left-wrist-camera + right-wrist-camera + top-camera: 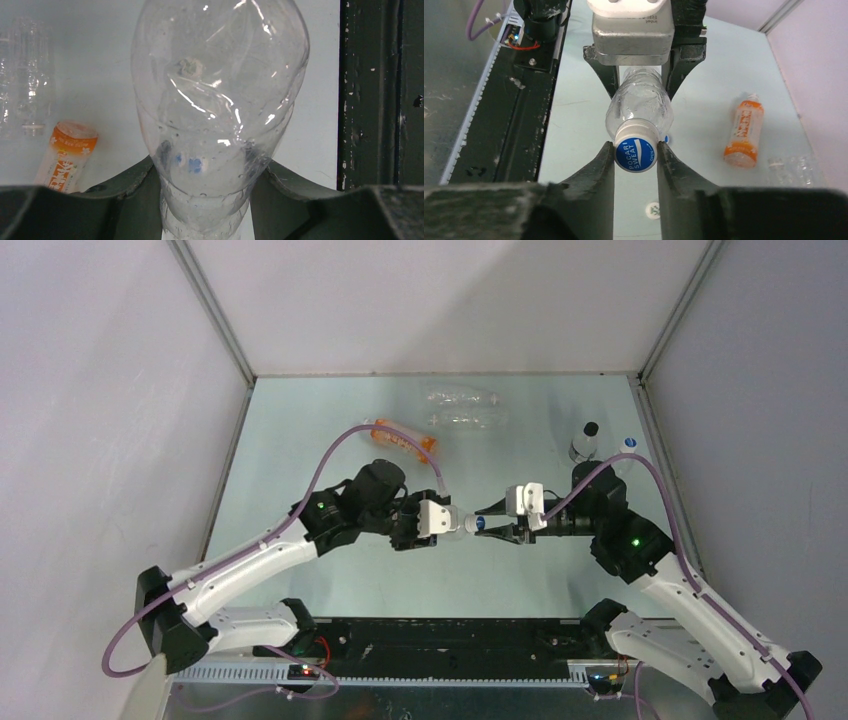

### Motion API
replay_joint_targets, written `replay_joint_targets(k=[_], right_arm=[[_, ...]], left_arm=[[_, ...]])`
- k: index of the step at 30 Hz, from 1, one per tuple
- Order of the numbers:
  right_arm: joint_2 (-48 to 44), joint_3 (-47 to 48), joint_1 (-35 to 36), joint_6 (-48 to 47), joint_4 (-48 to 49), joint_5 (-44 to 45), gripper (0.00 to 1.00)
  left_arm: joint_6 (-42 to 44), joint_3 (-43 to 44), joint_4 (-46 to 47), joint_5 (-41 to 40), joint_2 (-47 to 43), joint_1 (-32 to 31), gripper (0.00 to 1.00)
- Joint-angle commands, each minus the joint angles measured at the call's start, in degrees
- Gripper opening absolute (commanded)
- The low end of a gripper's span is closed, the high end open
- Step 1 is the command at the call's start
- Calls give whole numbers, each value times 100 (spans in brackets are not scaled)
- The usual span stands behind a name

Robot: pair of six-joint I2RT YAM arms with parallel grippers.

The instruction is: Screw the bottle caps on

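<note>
My left gripper (pixel 432 520) is shut on a clear ribbed bottle (pixel 455 524), which it holds tilted above the table with the neck pointing up and right. In the left wrist view the bottle (pixel 215 100) fills the middle, pinched low between the dark fingers of the left gripper (pixel 207 200). In the right wrist view the bottle (pixel 640 102) wears a white bottle cap (pixel 636 154) with a blue printed top. My right gripper (pixel 636 156) is shut on that cap, one fingertip touching each side. From above, the right gripper (pixel 484 525) meets the bottle's mouth.
An orange-labelled bottle (pixel 403 439) lies behind the left arm. Two clear bottles (pixel 462 408) lie at the back. Two upright bottles (pixel 585 443) stand at the right, one black-capped. A loose white cap (pixel 654 210) lies on the table below the grippers. A black rail (pixel 519 100) borders the near edge.
</note>
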Motion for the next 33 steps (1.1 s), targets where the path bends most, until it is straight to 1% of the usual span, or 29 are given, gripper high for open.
replay_joint_targets(k=[1, 3, 4, 5, 6, 7, 8, 9, 10, 11, 12, 13, 14, 15, 16, 18, 19, 20, 21, 22, 23, 24, 26, 28, 33], right_arm=[[66, 257, 39, 341, 71, -41, 11], [86, 256, 42, 801, 235, 188, 0], [113, 255, 45, 1267, 375, 291, 0], [127, 255, 45, 1515, 443, 568, 0], [160, 255, 59, 2123, 561, 749, 0], [177, 255, 92, 2479, 620, 1276, 0], [204, 251, 110, 3271, 713, 1560, 0], [203, 221, 144, 3629, 748, 2081, 0], [188, 199, 158, 4402, 806, 2362, 0], [178, 120, 181, 4796, 835, 2824, 0], [149, 15, 189, 5642, 935, 2993, 0], [126, -41, 193, 6226, 1064, 3285, 0], [116, -164, 203, 6455, 1139, 3386, 0], [109, -209, 213, 6674, 1277, 3509, 0], [112, -250, 223, 6666, 1321, 3533, 0], [110, -266, 226, 6281, 1452, 3426, 0], [64, -265, 225, 5909, 1505, 3305, 5], [32, -264, 213, 5712, 1532, 3230, 20], [-57, -263, 205, 5321, 1553, 3142, 28], [-107, -263, 192, 5155, 1551, 3129, 42], [-199, -263, 195, 4854, 1539, 3124, 47], [-240, -263, 197, 4706, 1531, 3116, 55], [-343, -263, 205, 4328, 1517, 3058, 61], [-380, -290, 215, 4208, 1612, 2975, 64], [-373, -593, 352, 4361, 2206, 3082, 65]], left_arm=[[-101, 254, 238, 50, 1, 31, 2], [-187, 188, 483, -187, -24, 20, 2], [-231, 92, 580, -443, -84, 6, 3], [-257, 27, 876, -606, -132, -7, 3], [-318, -150, 1045, -1040, -262, -58, 3], [-318, -244, 1405, -1278, -335, -100, 3], [-235, -450, 1582, -1850, -471, -233, 2], [-162, -548, 1941, -2149, -532, -320, 3], [68, -784, 2127, -2795, -633, -541, 3], [200, -917, 2532, -3126, -670, -662, 3], [512, -1175, 2748, -3705, -709, -927, 3], [677, -1323, 3274, -3986, -717, -1049, 3], [987, -1606, 3562, -4443, -701, -1277, 4], [1086, -1736, 4080, -4601, -686, -1351, 4], [1070, -1859, 4203, -4713, -649, -1418, 4], [758, -1793, 4101, -4671, -593, -1396, 4], [651, -1764, 3960, -4636, -580, -1376, 4], [421, -1725, 3832, -4526, -563, -1319, 4], [310, -1708, 3767, -4378, -559, -1284, 4], [81, -1673, 3632, -4300, -558, -1199, 5], [-150, -1656, 3561, -4091, -569, -1097, 5], [-283, -1619, 3447, -3963, -577, -1042, 5], [-639, -1585, 3357, -3587, -606, -889, 5], [-902, -1574, 3358, -3277, -629, -798, 6], [-1434, -1534, 3501, -2792, -573, -758, 7]])
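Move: The blue bottle cap is already pinched between the right fingers, right at the hand point, sitting on the neck of the bottle that the left hand holds; from the left hand it lies about 9 cm to the right, level in reach and some 5 cm higher. A loose white cap lies on the table roughly 22 cm below the right hand, 3 cm farther out and 1 cm to the right. The orange-label bottle lies about 22 cm ahead of the right hand, 15 cm left and 20 cm below. Twist the two hands against each other to screw the blue cap: swing the right gripper forward about 5 cm, rolling it around the bottle's axis (clockwise from the cap end) by some 45 degrees, while the left carries the bottle forward alongside and rolls the opposite way. Then open the right fingers off the cap and lift them, the left keeping its grip. ##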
